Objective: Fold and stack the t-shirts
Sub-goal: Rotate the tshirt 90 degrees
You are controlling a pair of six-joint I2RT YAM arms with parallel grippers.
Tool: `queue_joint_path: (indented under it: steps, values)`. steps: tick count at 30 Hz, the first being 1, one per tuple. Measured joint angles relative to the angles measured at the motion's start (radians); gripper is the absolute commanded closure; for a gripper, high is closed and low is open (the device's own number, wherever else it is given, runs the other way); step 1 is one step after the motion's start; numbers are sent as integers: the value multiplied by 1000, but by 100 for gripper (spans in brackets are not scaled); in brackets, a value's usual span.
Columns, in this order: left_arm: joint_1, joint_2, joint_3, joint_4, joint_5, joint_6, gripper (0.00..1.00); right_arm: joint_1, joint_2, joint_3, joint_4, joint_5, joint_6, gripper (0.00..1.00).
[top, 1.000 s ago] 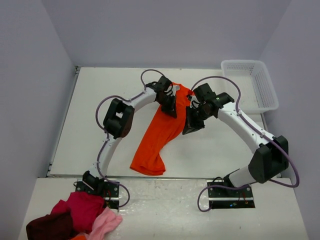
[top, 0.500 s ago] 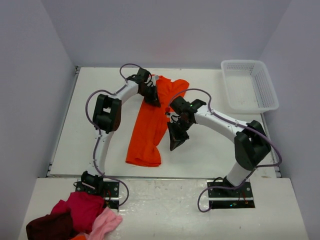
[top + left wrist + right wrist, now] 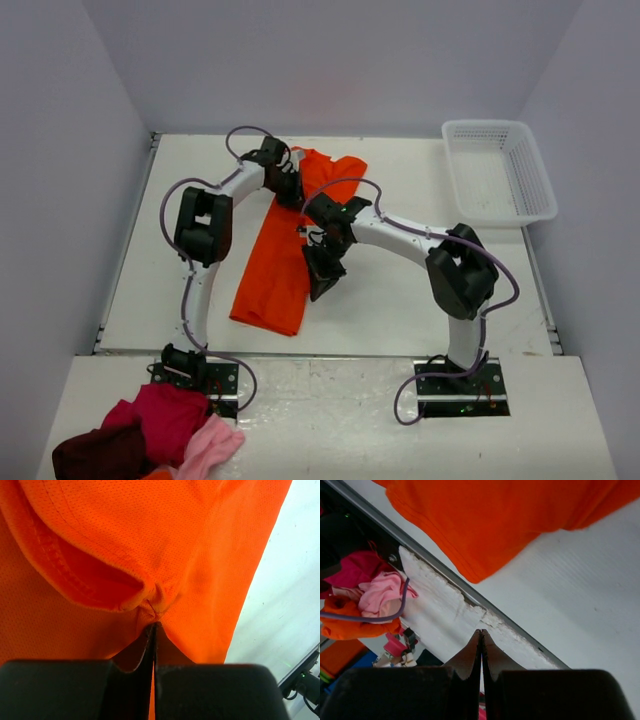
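Observation:
One bright orange t-shirt lies stretched in a long band from the table's back middle toward the near left. My left gripper is shut on a bunched fold near the shirt's far end; the left wrist view shows the pinch with orange cloth filling the frame. My right gripper hovers just right of the band's middle, shut with nothing between its fingers. In the right wrist view the shirt's hem hangs beyond the fingertips, apart from them.
A white mesh basket stands at the back right corner. A heap of red, maroon and pink clothes lies off the table at the near left, and shows as a heap in the right wrist view. The table's near edge runs below my right gripper.
Both arms have swung left. The left gripper has dragged the shirt leftward, and its near end now lies further left. The right gripper has moved left and toward the near edge, still shut.

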Motion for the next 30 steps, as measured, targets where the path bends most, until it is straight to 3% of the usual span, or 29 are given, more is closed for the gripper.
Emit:
queue_joint_path:
  steps: [9,22,30]
  values:
    - [47,-55,-79,2,-42,16,100,34,151,200,-13,-30,0,100]
    - [230,-77,-107,-18,-49,35,100,67,170,191,-18,-40,2,100]
    - [239,-90,-133,10,-50,39,100,73,231,208,-19,-52,0,100]
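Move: The left gripper already holds the orange shirt low on the table; the clear table it is taken to lies about 13 cm left and 2 cm ahead. The shirt's far end is some 12 cm ahead and 14 cm right, its near hem about 32 cm back and 9 cm left. From the empty right gripper, the shirt's near right corner lies roughly 8 cm back, 4 cm left and 7 cm below. Keep the left fingers shut on the bunched shirt and drag it left over the table, about 13 cm, easing slightly forward and turning the wrist some 15 degrees counter-clockwise, then hold there. Meanwhile bring the closed right gripper about 5 cm left towards the shirt's right edge, then sink it a few centimetres without opening. ##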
